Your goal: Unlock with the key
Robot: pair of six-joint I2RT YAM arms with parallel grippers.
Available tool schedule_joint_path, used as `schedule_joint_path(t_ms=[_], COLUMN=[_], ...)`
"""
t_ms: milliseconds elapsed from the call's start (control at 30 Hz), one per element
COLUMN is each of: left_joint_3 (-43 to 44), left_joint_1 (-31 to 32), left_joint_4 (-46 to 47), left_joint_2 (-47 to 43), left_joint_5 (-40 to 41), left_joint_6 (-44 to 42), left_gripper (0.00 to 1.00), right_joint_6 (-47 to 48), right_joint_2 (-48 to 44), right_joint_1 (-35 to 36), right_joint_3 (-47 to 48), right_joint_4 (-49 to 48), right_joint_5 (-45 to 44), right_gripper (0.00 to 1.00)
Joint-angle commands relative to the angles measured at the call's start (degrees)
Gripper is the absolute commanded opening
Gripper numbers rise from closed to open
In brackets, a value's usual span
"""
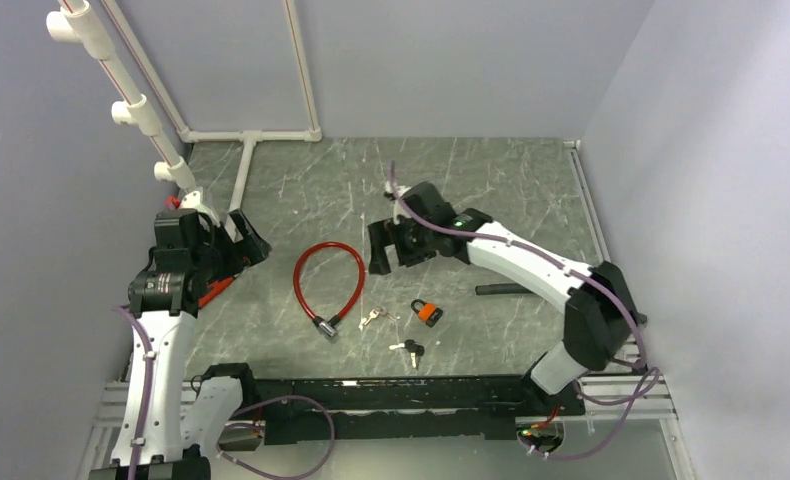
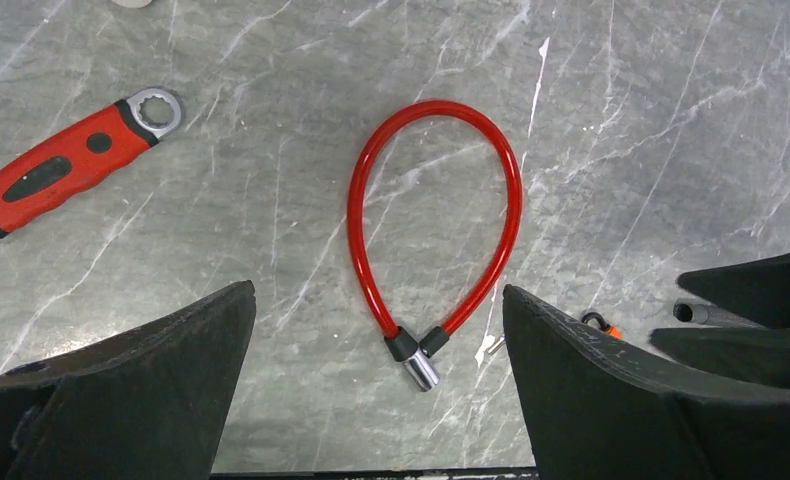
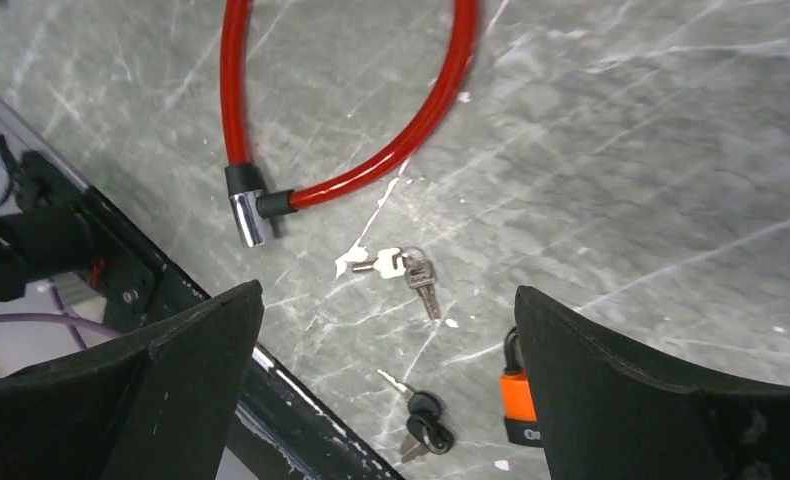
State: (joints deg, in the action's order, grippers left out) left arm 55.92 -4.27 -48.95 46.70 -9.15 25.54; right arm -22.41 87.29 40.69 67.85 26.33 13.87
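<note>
A red cable lock (image 1: pixel 328 283) lies looped on the table, its chrome cylinder (image 2: pixel 421 371) toward the near edge; it also shows in the right wrist view (image 3: pixel 371 165). A small orange padlock (image 1: pixel 427 312) lies right of it, partly hidden behind my right finger (image 3: pixel 518 400). Silver keys (image 1: pixel 373 317) (image 3: pixel 408 270) lie between them. Black-headed keys (image 1: pixel 409 349) (image 3: pixel 423 415) lie nearer the front. My left gripper (image 1: pixel 249 240) is open and empty, left of the cable lock. My right gripper (image 1: pixel 389 245) is open and empty, above the table behind the keys.
A red-handled wrench (image 2: pixel 66 165) lies on the table at the left, under my left arm (image 1: pixel 214 290). A black rod (image 1: pixel 506 289) lies right of the padlock. White pipes (image 1: pixel 251 135) run along the back left. A black rail (image 1: pixel 391 395) borders the near edge.
</note>
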Motion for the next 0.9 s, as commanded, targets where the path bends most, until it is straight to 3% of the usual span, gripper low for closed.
schedule_joint_path(t_ms=[0,267,400,567,867], left_joint_3=[-0.18,0.39,0.42,0.03,0.28], left_joint_1=[0.02,-0.03,-0.03,-0.03,-0.03], left_joint_4=[1.24,-0.1,-0.34,0.4,0.87], left_joint_2=[-0.93,1.1,1.88,3.07,7.68], left_joint_5=[1.2,2.0,2.31,1.21,-1.53], left_joint_6=[-0.14,0.91,0.92,0.5,-0.23], left_gripper=[0.99,0.99,0.99,0.99,0.98], right_joint_6=[0.39,0.33,2.65,6.77,10.9], right_joint_2=[4.89,8.93,7.18,2.76,10.64], right_joint_1=[4.77,10.8,10.98,11.39,12.63], right_joint_3=[10.23,14.02,9.15,2.05,1.53], right_joint_4=[9.38,15.14,14.12,9.27,6.48], right_joint_5=[-6.71,-17.16,-16.59,-17.7,-15.48], right_gripper=[1.0,1.0,0.88,0.82,0.68])
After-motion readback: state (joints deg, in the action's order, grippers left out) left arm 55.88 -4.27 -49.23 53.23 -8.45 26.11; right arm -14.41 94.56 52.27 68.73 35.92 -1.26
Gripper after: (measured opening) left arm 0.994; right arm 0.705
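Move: The silver keys lie close under the right hand, about 4 cm back, 3 cm left and 14 cm below. At the same depth, the orange padlock is roughly 3 cm back and 8 cm right of the hand, the black keys 12 cm back and 4 cm right, and the cable lock's head 7 cm back and 13 cm left. From the left hand, the silver keys are about 3 cm back, 21 cm right and 20 cm below. Swinging briefly left and slightly back, then returning right, the right hand sinks about 7 cm and draws back about 4 cm, down towards the silver keys. Its wrist rolls some 20 degrees so the fingers point more steeply at the table, and the empty gripper partly narrows. The left hand, wide open, dips a couple of centimetres and tips slightly down. ##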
